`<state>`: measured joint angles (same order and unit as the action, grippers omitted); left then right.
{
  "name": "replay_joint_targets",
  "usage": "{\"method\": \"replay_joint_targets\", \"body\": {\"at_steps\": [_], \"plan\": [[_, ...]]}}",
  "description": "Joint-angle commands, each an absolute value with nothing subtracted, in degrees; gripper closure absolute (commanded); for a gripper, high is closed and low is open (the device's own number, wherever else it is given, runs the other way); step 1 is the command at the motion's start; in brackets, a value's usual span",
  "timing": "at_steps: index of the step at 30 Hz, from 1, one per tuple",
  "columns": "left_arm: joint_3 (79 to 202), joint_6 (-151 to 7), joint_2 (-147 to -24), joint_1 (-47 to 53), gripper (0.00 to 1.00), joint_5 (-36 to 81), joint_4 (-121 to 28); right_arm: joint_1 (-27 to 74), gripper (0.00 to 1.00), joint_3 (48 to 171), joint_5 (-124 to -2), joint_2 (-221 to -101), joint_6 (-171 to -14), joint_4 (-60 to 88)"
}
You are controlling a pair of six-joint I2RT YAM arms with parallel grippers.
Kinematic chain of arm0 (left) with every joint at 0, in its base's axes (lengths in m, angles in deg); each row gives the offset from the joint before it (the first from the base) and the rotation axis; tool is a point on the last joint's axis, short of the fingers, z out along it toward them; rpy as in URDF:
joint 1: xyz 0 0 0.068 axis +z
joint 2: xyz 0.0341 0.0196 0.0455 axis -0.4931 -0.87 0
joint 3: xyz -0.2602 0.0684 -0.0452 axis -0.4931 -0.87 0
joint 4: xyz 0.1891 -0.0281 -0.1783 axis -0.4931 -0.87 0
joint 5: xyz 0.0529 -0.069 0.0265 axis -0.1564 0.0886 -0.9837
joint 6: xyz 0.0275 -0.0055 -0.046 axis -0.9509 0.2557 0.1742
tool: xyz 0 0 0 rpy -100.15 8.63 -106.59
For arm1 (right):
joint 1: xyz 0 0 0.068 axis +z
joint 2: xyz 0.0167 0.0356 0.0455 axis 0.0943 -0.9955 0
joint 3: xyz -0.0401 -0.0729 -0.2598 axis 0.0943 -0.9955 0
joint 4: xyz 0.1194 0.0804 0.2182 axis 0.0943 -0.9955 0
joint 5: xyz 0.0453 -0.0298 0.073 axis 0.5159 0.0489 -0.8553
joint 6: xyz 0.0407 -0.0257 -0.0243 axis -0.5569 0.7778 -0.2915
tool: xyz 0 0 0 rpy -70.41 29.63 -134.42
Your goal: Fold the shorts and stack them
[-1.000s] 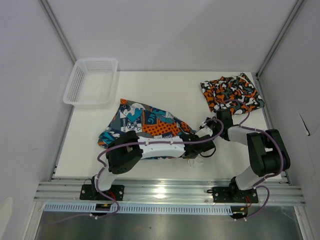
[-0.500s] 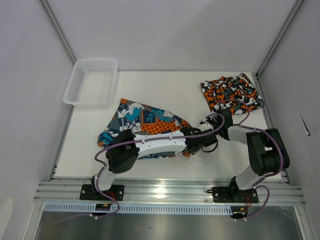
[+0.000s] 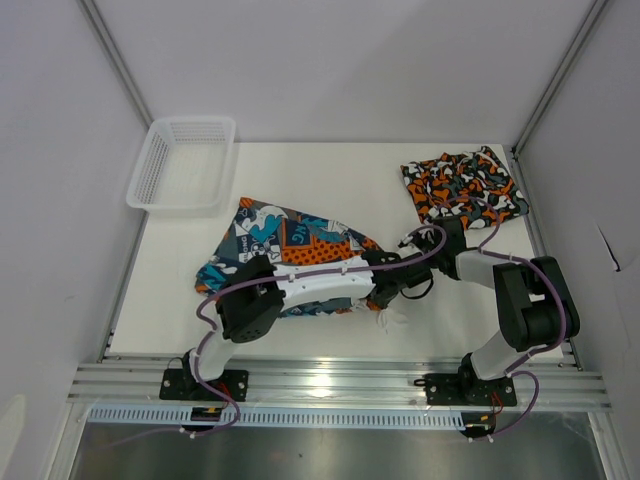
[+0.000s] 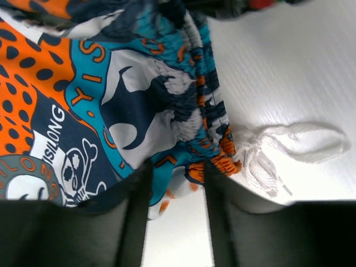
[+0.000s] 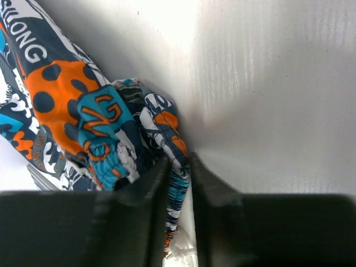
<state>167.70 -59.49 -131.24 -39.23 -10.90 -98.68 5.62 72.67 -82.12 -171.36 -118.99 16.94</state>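
Observation:
The blue-teal, orange and white cartoon-print shorts (image 3: 290, 245) lie spread mid-table, partly under my left forearm. Their waistband (image 4: 192, 105) ends at my left gripper (image 4: 177, 169), whose jaws stand open with the fabric edge loose at the tips. A white drawstring (image 4: 295, 142) trails on the table beside it. My right gripper (image 5: 179, 167) holds its jaws narrow on a strip of the same waistband (image 5: 177, 183). In the top view both grippers, the left gripper (image 3: 403, 287) and the right gripper (image 3: 418, 252), meet at the shorts' right end. The camouflage shorts (image 3: 462, 187) lie folded at the back right.
A white mesh basket (image 3: 185, 160) stands at the back left corner. Metal frame posts and white walls close in the table on both sides. The aluminium rail (image 3: 340, 385) with both arm bases runs along the near edge.
My left jaws have opened wider and let the waistband slacken. The left forearm has shifted slightly toward the back. The shorts lie flatter than before.

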Motion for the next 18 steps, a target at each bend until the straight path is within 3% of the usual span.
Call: {"method": "replay_joint_targets", "body": {"at_steps": [1, 2, 3, 6, 10, 18], "plan": [[166.09, -59.81, -126.41, -38.05, 0.53, -10.17, -96.12, 5.05, 0.73, 74.69, -81.79, -171.03, -118.54, 18.89], [165.38, -59.82, -125.27, -37.35, 0.50, -9.47, -95.42, 4.88, 0.67, 74.60, -81.88, -170.94, -118.97, 19.06], [164.85, -59.90, -122.82, -36.91, 0.45, -8.68, -94.28, 4.53, 0.52, 74.08, -81.88, -170.68, -119.24, 19.50], [162.04, -60.17, -117.37, -35.15, 0.39, -5.78, -91.74, 3.30, 0.32, 71.98, -83.01, -169.53, -120.20, 21.34], [157.75, -60.34, -112.26, -31.47, 0.36, -2.97, -89.00, 0.66, 0.25, 69.61, -85.91, -168.83, -121.08, 23.81], [151.14, -59.73, -107.42, -27.24, 0.35, 1.51, -82.68, -2.24, 0.17, 60.90, -95.23, -168.38, -127.41, 42.60]]}}
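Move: The far corner of the blue-orange shorts' waistband is still pinched in my right fingertips, right at the hand point. From that hand, the folded camo shorts lie about 15 cm ahead and 16 cm right. The waistband's near corner is roughly 3 cm back, 3 cm right and 4 cm below my left hand. The blue-orange shorts' middle is some 15 cm left of my left hand and 6 cm ahead, and the drawstring is about 5 cm back and 6 cm right. I open my right fingers wide and let go of the far waistband corner, easing that hand about 2 cm right and up, with a slight wrist tilt. My left fingers spread too as I lift that hand about 9 cm off the waistband, drifting forward and left over the shorts and rolling it some 20 degrees so its fingertips swing rightward. ##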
